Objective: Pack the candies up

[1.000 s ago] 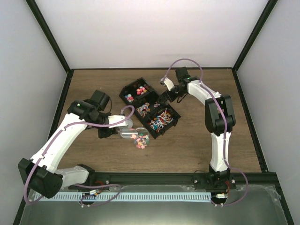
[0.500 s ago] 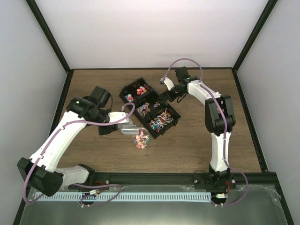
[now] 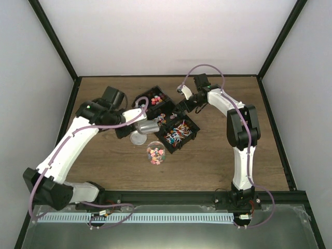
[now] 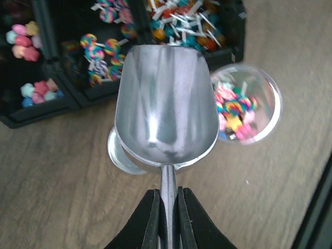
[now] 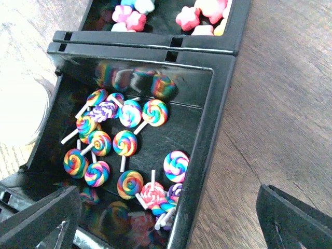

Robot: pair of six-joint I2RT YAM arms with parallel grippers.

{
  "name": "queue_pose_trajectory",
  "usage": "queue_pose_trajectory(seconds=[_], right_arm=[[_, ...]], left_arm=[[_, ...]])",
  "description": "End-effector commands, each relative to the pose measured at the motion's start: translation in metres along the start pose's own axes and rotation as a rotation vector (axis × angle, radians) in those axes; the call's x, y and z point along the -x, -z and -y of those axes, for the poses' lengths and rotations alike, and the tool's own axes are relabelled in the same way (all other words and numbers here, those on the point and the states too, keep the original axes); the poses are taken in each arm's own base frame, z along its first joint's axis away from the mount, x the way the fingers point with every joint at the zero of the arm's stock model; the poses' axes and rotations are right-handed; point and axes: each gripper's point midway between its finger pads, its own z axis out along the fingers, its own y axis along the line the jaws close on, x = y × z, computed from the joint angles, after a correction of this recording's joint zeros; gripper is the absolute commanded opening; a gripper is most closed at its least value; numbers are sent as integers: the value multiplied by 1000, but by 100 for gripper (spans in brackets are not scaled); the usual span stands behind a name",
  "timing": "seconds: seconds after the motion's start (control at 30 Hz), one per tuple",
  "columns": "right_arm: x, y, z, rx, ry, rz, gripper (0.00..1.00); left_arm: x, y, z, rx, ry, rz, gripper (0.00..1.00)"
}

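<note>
My left gripper [image 4: 168,218] is shut on the handle of a metal scoop [image 4: 166,114], whose bowl is empty and level above the wood. Just right of the scoop stands the clear round jar [image 4: 248,110] with several candies [image 4: 232,111] inside. In the top view the scoop [image 3: 148,126] hangs between the jar [image 3: 155,152] and the black bins [image 3: 178,147]. Swirl lollipops [image 5: 127,142] lie in the bin under my right gripper [image 5: 168,223], which is open and straddles that bin's right wall [image 5: 207,150]. Star-shaped candies [image 5: 189,15] fill the bin behind.
A round silver lid [image 4: 118,153] lies flat on the table, partly under the scoop. A second black bin [image 3: 145,110] sits behind the first. Stick candies [image 4: 181,15] fill a further compartment. Bare wood [image 5: 290,104] lies to the right of the bins.
My left arm has swung the scoop away from the jar, back and right toward the bins. The right arm has stayed in place with its jaws barely narrower.
</note>
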Motion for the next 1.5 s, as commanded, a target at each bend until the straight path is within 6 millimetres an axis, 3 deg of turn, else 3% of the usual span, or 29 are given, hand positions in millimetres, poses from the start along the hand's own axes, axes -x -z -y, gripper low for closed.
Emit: queue_pose_trajectory(seconds=[0.0, 0.13, 0.3, 0.53, 0.77, 0.97, 1.17, 1.47], right_arm=[[24, 7, -4, 19, 13, 53, 94], [24, 3, -3, 28, -8, 52, 90], [16, 0, -2, 33, -40, 24, 76], [3, 3, 9, 35, -109, 3, 60], [-3, -2, 6, 75, -143, -5, 48], [-6, -6, 5, 95, -147, -9, 38], [-8, -10, 3, 115, -148, -11, 27], [-9, -13, 0, 133, -152, -11, 14]], left_arm=[[31, -10, -42, 89, 167, 52, 4], [34, -30, -64, 124, 155, -1, 4], [32, -56, -89, 149, 120, -91, 4], [29, -92, -98, 114, 57, -170, 4], [25, -118, -94, 66, -11, -212, 4], [33, -140, -95, 48, -44, -224, 4], [41, -157, -75, -11, -77, -205, 4], [58, -190, -66, -72, 56, -103, 4]])
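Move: The swirl lollipop compartment, the middle one of the candy box, is about 16 cm ahead of the left hand, 16 to its right and 19 below, with the hand already holding an empty scoop. From that hand the stick lollipop compartment is some 8 cm ahead and 23 right, the round lid 6 ahead and 5 right, the jar 12 right and 1 back. The middle compartment's outer rim lies right under the right hand's open fingers, about 2 cm down; the compartment's centre is 4 cm back and 7 left of that hand. The left hand keeps its grip on the scoop handle and swings it away from above the lid towards the middle compartment, first mostly forward, then down and to the right, about 12 cm forward, 12 down and 8 right in all, tipping the scoop some 10 degrees steeper so that its bowl dips between the walls among the swirl lollipops. Meanwhile the right hand lifts about 1 cm, then sinks to 2 cm below its starting height while its fingers close from wide open to nearly shut across the outer rim, tipping about 10 degrees and pinching the wall to steady the box. ##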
